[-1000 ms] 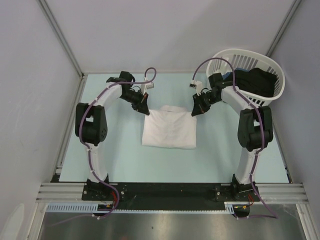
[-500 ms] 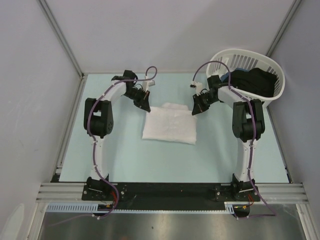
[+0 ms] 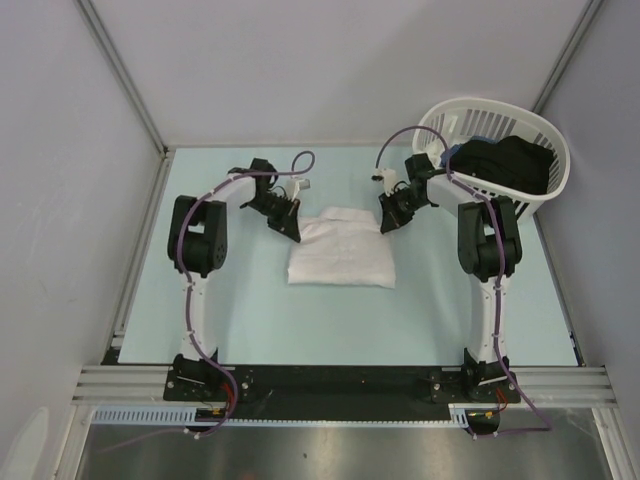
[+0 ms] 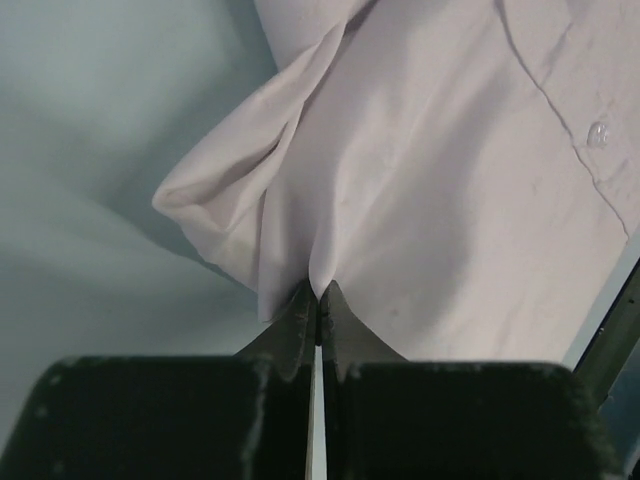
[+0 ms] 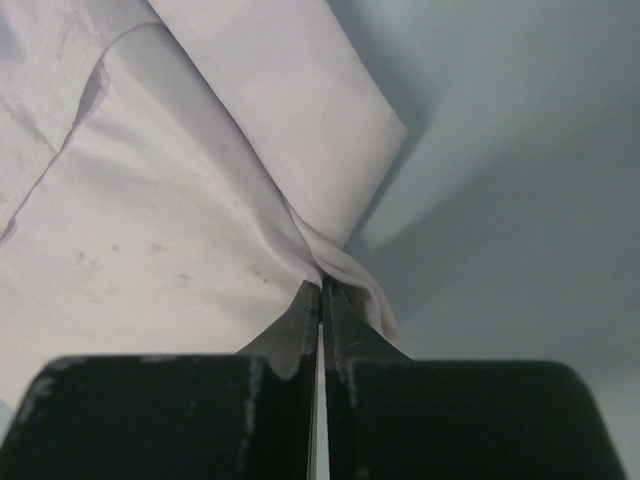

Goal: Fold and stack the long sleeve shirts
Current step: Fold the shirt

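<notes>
A white long sleeve shirt (image 3: 340,250) lies folded into a rectangle on the pale green table, between the two arms. My left gripper (image 3: 293,232) is shut on the shirt's far left corner; the left wrist view shows white cloth (image 4: 420,180) pinched between its closed fingertips (image 4: 296,312). My right gripper (image 3: 387,222) is shut on the far right corner; the right wrist view shows the cloth (image 5: 150,200) bunched at its closed fingertips (image 5: 345,312). Both grippers are low over the table.
A white plastic slatted basket (image 3: 540,135) stands at the far right, holding dark clothes (image 3: 505,162) and a bit of blue cloth. Grey walls enclose the table on three sides. A metal rail runs along the near edge.
Both grippers have lowered the shirt's far edge to the table. The shirt now lies shorter and neater, with its far corners still held.
</notes>
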You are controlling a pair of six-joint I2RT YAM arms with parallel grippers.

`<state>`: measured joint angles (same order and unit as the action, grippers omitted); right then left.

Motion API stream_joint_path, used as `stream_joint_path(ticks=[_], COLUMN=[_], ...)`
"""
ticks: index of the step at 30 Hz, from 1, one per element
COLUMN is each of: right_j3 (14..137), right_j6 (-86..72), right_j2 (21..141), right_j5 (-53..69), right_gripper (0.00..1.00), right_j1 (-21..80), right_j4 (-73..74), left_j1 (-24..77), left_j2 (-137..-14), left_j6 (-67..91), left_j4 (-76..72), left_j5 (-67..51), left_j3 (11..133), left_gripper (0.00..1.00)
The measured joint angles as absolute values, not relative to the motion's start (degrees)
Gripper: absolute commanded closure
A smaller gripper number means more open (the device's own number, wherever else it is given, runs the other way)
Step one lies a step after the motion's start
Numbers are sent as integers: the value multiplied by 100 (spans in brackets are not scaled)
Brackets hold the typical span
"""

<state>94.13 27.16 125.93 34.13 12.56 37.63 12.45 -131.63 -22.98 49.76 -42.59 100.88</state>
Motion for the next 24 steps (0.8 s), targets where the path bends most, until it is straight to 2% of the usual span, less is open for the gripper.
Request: stream_joint_path(ticks=[7,12,18,24], right_j3=[8842,8158,8047,8613], right_j6=[2967,3020,2899,2825], right_j2=[12237,11795,11614,11616], right_j5=[3395,3605,3804,3968], right_gripper=[100,100,100,98], right_j1=[1614,2010,1824,1299], right_j4=[3533,3739,4252,4539], left_j1=[1347,1365,1352,1354], left_j2=[-12215,-11705,-11290,-11441], left_j6=[-2346,-2451,-2554,-2547], left_j4=[4840,5105,5234,5225], left_j5=[-4244,-4145,-4261,-4268], left_j3=[8479,7830,7985,8757], left_gripper=[100,100,100,100])
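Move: I'm still pinching the shirt's two far corners, low over the table. From my left hand the shirt's middle is about 2 cm back and 9 cm to the right; from my right hand it is 4 cm back and 8 cm to the left. The near edge's middle lies some 13 cm back and 9 cm left of my right hand, the collar end about 5 cm ahead and 7 cm left. The laundry basket stands 18 cm farther out and 23 cm to the right. Keeping both corners pinched, I drag the shirt back towards my bases, each hand travelling about 10 cm low over the table, my right swinging some 4 cm left on the way and then back right. Then I turn both hands up and forward, raising the left about 6 cm and the right more slowly, roughly 3 to 4 cm, while they regain around 4 cm forward. ##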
